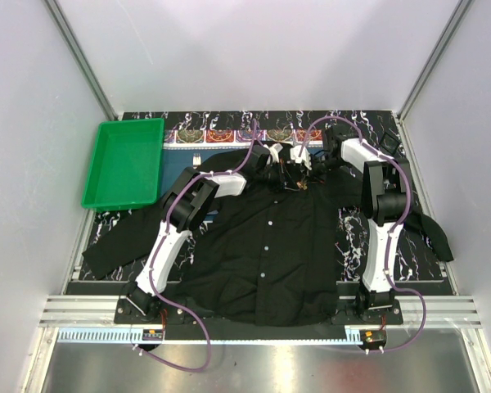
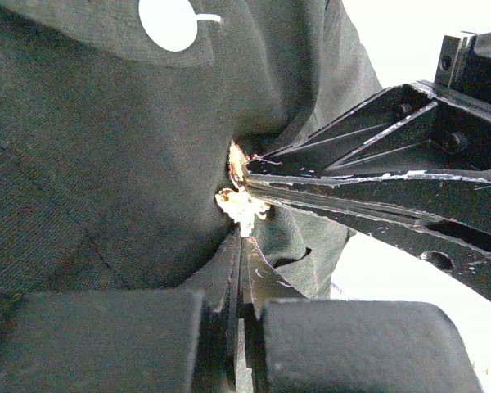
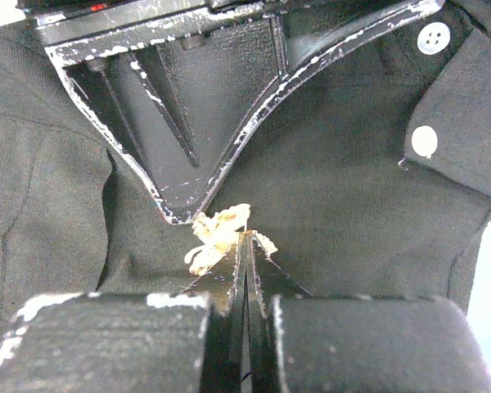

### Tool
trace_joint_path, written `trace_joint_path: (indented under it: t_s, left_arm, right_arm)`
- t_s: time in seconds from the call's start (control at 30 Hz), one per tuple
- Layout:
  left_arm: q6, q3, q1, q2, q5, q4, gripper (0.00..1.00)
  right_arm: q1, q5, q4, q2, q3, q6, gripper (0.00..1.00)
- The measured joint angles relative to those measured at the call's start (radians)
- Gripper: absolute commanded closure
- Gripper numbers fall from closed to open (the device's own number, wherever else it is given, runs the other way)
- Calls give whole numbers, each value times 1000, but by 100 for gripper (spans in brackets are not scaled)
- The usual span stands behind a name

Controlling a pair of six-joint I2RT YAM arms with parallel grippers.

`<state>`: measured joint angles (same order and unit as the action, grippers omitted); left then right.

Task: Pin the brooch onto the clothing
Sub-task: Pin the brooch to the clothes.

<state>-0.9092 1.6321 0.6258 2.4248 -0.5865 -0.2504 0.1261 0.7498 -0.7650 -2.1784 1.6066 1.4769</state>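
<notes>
The black shirt [image 1: 262,254] lies spread flat on the table, collar at the far end. The tiny golden brooch [image 1: 301,187] sits on its upper chest. Both grippers meet there. My right gripper [image 3: 247,237] is shut, and the brooch [image 3: 217,233] shows on both sides of its tips. My left gripper [image 2: 241,237] is shut too, its tips right under the brooch [image 2: 239,205] against the creased shirt fabric [image 2: 106,164]. I cannot tell whether it pinches cloth. In the top view the left gripper [image 1: 293,182] comes from the left and the right gripper [image 1: 308,180] from the right.
A green tray [image 1: 124,164] stands at the back left. A blue patterned placemat [image 1: 229,135] lies behind the collar. The sleeves trail out to the left [image 1: 114,246] and right [image 1: 430,229]. White buttons [image 3: 424,141] sit near the working spot.
</notes>
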Motion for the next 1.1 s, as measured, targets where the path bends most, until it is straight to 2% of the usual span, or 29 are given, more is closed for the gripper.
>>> trace_joint_path:
  t_s: [0.63, 0.77, 0.9, 1.03, 1.1]
  left_arm:
    - [-23, -3, 1, 0, 2, 0, 100]
    - [-42, -13, 1, 0, 2, -21, 96]
    - [-68, -48, 1, -5, 2, -85, 87]
    - [-117, -133, -2, -39, -1, -173, 76]
    - [-143, -178, -8, -60, -1, -211, 75]
  right_arm:
    - [36, -98, -88, -28, 77, 11, 100]
    - [45, -122, -95, -28, 86, 11, 100]
    - [48, -134, -97, -28, 89, 11, 100]
    - [51, -139, -97, -31, 89, 7, 100]
    - [51, -139, -95, -31, 88, 5, 100]
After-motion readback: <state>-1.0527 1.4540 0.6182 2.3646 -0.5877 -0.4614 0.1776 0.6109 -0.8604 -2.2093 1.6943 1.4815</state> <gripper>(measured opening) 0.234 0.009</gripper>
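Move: The brooch sits right at both hands' fingertips over the shirt's chest: about 1 cm right of the left hand and 1 cm below it, and about 1 cm left of the right hand and 1 cm below. From the left hand, the nearest visible shirt button is some 7 cm to the left and 4 cm back. The drinking glass stands roughly 14 cm ahead, level sideways. The left fingertips, shut against the brooch's edge, part to about a quarter open and come free of it; after a long hold, the left hand eases back, left and up, nearly 2 cm in all. The right fingers keep their pinch on the brooch, staying in place while tilting some 10 degrees steeper downward. ##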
